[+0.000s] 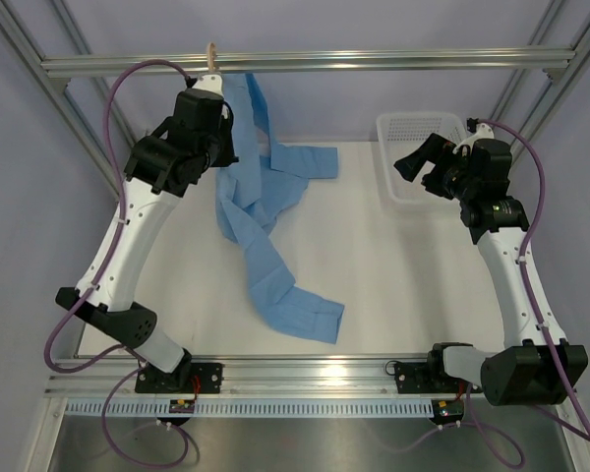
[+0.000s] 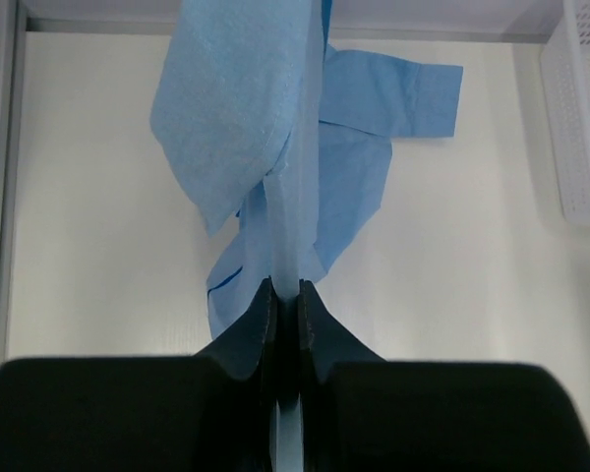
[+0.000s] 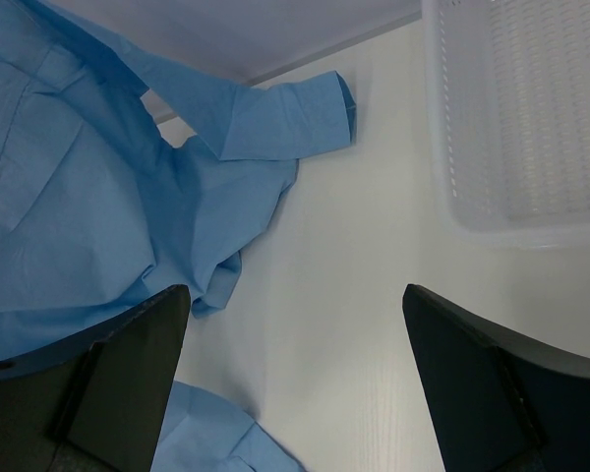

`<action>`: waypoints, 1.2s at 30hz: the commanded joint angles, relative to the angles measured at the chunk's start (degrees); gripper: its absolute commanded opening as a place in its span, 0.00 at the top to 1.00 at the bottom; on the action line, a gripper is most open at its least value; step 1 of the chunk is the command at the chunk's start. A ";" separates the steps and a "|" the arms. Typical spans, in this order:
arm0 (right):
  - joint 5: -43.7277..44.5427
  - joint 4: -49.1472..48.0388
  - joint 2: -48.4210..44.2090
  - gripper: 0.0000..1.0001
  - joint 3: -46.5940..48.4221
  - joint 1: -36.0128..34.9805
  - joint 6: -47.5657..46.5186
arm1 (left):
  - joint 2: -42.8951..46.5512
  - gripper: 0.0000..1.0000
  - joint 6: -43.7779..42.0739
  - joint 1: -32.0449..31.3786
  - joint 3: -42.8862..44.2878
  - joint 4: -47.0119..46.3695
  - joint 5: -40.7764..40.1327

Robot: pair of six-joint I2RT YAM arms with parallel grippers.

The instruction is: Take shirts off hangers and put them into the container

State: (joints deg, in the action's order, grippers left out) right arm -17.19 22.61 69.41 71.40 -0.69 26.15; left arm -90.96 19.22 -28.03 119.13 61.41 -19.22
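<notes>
The light blue shirt (image 1: 261, 197) hangs from the overhead rail and trails down across the white table. Only the hanger's pale tan hook (image 1: 212, 52) shows above the rail; the shirt and left arm hide the rest. My left gripper (image 1: 223, 110) is high up by the shirt's top, shut on a fold of the shirt (image 2: 236, 108), with cloth pinched between the jaws at the left gripper (image 2: 286, 287). My right gripper (image 1: 420, 162) stands wide open over the table beside the white basket (image 1: 398, 128), holding nothing. In the right wrist view the shirt (image 3: 79, 197) lies left of the right gripper (image 3: 295, 290) and the basket (image 3: 531, 118) lies to the upper right.
An aluminium rail (image 1: 374, 61) crosses the back of the cell, with frame posts at both sides. The basket (image 2: 582, 118) sits at the table's far right corner. A shirt sleeve cuff (image 1: 310, 320) lies near the table's front edge.
</notes>
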 commanded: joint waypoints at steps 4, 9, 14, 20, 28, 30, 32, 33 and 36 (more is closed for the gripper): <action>-1.97 -0.81 0.82 0.00 2.52 0.25 0.39 | 9.46 1.00 -6.65 -0.36 -5.30 -12.09 2.61; -3.11 -0.64 1.17 0.00 3.05 0.16 0.04 | 11.68 1.00 -10.96 -0.45 -4.45 -17.81 6.73; -2.67 -0.02 1.26 0.00 3.49 0.07 -0.66 | 11.42 1.00 -11.40 -0.36 -1.54 -18.34 8.94; -2.41 0.24 1.70 0.00 3.49 0.07 -0.84 | 12.29 1.00 -11.75 -0.62 -0.57 -17.90 8.24; -2.76 0.15 2.22 0.00 3.57 -0.01 -0.58 | 12.04 1.00 -11.14 -0.71 4.69 -16.15 10.17; -2.93 0.07 2.31 0.01 3.75 -0.10 -0.58 | 11.16 1.00 -9.65 -0.62 8.29 -13.69 11.83; -2.94 0.06 2.40 0.01 3.84 -0.19 -0.49 | 10.10 1.00 -8.16 -0.71 10.06 -12.20 12.80; -2.94 0.15 2.57 0.01 4.01 -0.19 -0.49 | 9.66 1.00 -7.37 -0.71 10.59 -10.45 12.63; -3.20 0.59 2.84 0.01 4.45 -0.45 -0.40 | 5.89 1.00 -4.29 -0.62 16.64 -3.78 13.77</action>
State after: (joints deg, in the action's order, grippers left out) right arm -18.85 23.07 71.68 72.79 -0.75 26.13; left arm -84.68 12.14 -28.29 128.62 59.75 -8.71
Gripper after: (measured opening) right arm 0.993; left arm 0.072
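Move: The left gripper already pinches the shirt, a little below the hanger. The hanger and the rail carrying it are about 15 cm ahead, roughly level sideways and some 12 cm higher. From this gripper, one sleeve lies on the table about 13 cm ahead, 17 cm right and 36 cm down; the other trails about 24 cm back and 18 cm right, equally low. From the right gripper, the hanger is roughly 15 cm ahead, 37 cm left and 18 cm up. Keep the left gripper shut on the shirt and haul it up about 10 cm in two pulls with a short pause between, drawing back towards the base some 5 cm as it rises. Tip the fingers up about 15 degrees and swing them slightly clockwise, keeping the held cloth in front of the rail. ##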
